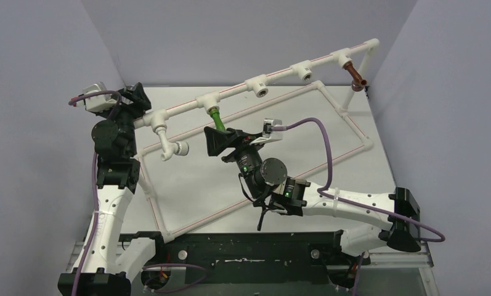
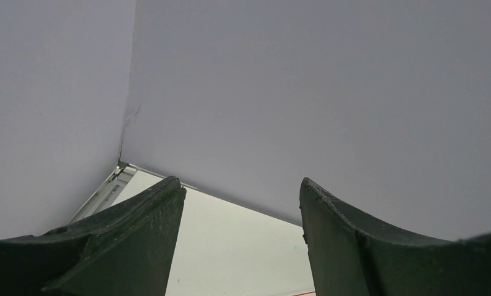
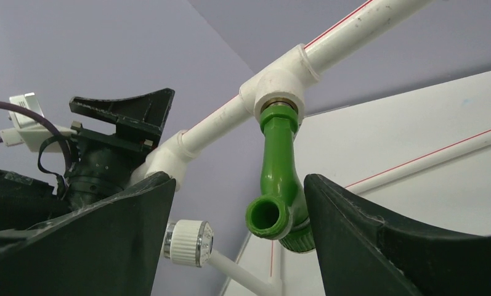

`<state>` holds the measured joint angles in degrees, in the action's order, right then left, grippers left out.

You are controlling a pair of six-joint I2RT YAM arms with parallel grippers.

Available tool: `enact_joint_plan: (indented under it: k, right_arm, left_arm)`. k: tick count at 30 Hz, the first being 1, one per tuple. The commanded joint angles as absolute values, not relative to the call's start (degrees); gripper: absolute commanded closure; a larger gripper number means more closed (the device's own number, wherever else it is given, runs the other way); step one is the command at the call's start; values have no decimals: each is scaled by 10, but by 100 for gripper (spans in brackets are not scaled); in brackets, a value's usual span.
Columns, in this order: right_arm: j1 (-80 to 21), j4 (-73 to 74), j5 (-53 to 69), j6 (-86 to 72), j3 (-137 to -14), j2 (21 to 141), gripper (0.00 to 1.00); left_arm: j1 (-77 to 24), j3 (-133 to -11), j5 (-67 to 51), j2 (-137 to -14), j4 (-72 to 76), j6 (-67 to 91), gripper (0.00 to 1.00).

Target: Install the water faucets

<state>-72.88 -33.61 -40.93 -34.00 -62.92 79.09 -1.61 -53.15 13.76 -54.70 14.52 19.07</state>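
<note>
A bright green water faucet (image 1: 214, 117) hangs spout-down from a white tee socket (image 1: 209, 102) on the top rail of the pipe frame. In the right wrist view this green faucet (image 3: 279, 185) sits between the fingers of my right gripper (image 3: 238, 179), close against the right finger (image 3: 366, 240); the jaws stand apart and do not clamp it. From above, my right gripper (image 1: 217, 140) is just below the faucet. A reddish-brown faucet (image 1: 355, 74) hangs at the rail's far right end. My left gripper (image 2: 243, 185) is open with nothing between its fingers, beside the rail's left end (image 1: 135, 102).
A white tap (image 1: 172, 148) with a ribbed, silver-rimmed knob (image 3: 190, 243) hangs from the rail's leftmost tee socket. Two bare tee sockets (image 1: 259, 86) (image 1: 303, 71) sit further right on the rail. The frame's lower pipes (image 1: 243, 203) lie on the white table. Purple-grey walls enclose the back and sides.
</note>
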Motion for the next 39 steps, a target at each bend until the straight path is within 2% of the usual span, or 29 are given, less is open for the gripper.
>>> enact_joint_plan:
  k: [1,10,30,34,39]
  right_arm:
    - [-739,-269,-409,-279,-662,762,20]
    - [-739,-239,-450,-162,-682,779,22]
    - [-728,-351,-479,-123,-684,843,51]
    - [-725,-359,-478,-129,-690,855,63]
    - [-721,-368,-471,-174,-685,857,96]
  left_arm:
    - [-14,-475,131,-579,-45,179,34]
    - [-15,-476,127,-581,-44,180,34]
    - [-14,-476,121,-579,-43,184,34]
    - [-14,-475,121,-578,-43,184,34]
    - [-14,-475,120,-578,-42,185,34]
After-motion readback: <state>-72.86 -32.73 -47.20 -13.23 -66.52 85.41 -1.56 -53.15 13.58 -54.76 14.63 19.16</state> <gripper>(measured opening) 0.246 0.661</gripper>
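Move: Ahead of the open right hand, the green faucet's body lies about 4 cm farther out, 1 cm to the left and 3 cm lower. The white tee it is threaded into is some 9 cm ahead, 4 cm left and 3 cm above. The white faucet hangs about 14 cm left, level in reach and 3 cm lower; the next empty tee is roughly 14 cm ahead, 10 cm right and 3 cm up. From the idle left hand, the green faucet is about 21 cm right, 7 cm back and 6 cm below. Rolling back for a fresh grip, the right hand dips its left side by some 20 degrees and swings slightly clockwise, sinking and easing forward about 4 cm in all onto the green faucet's lower body. The wide-open fingers straddle the body and, mostly in the later part of the approach, close until both pads pinch it just behind the spout mouth. ##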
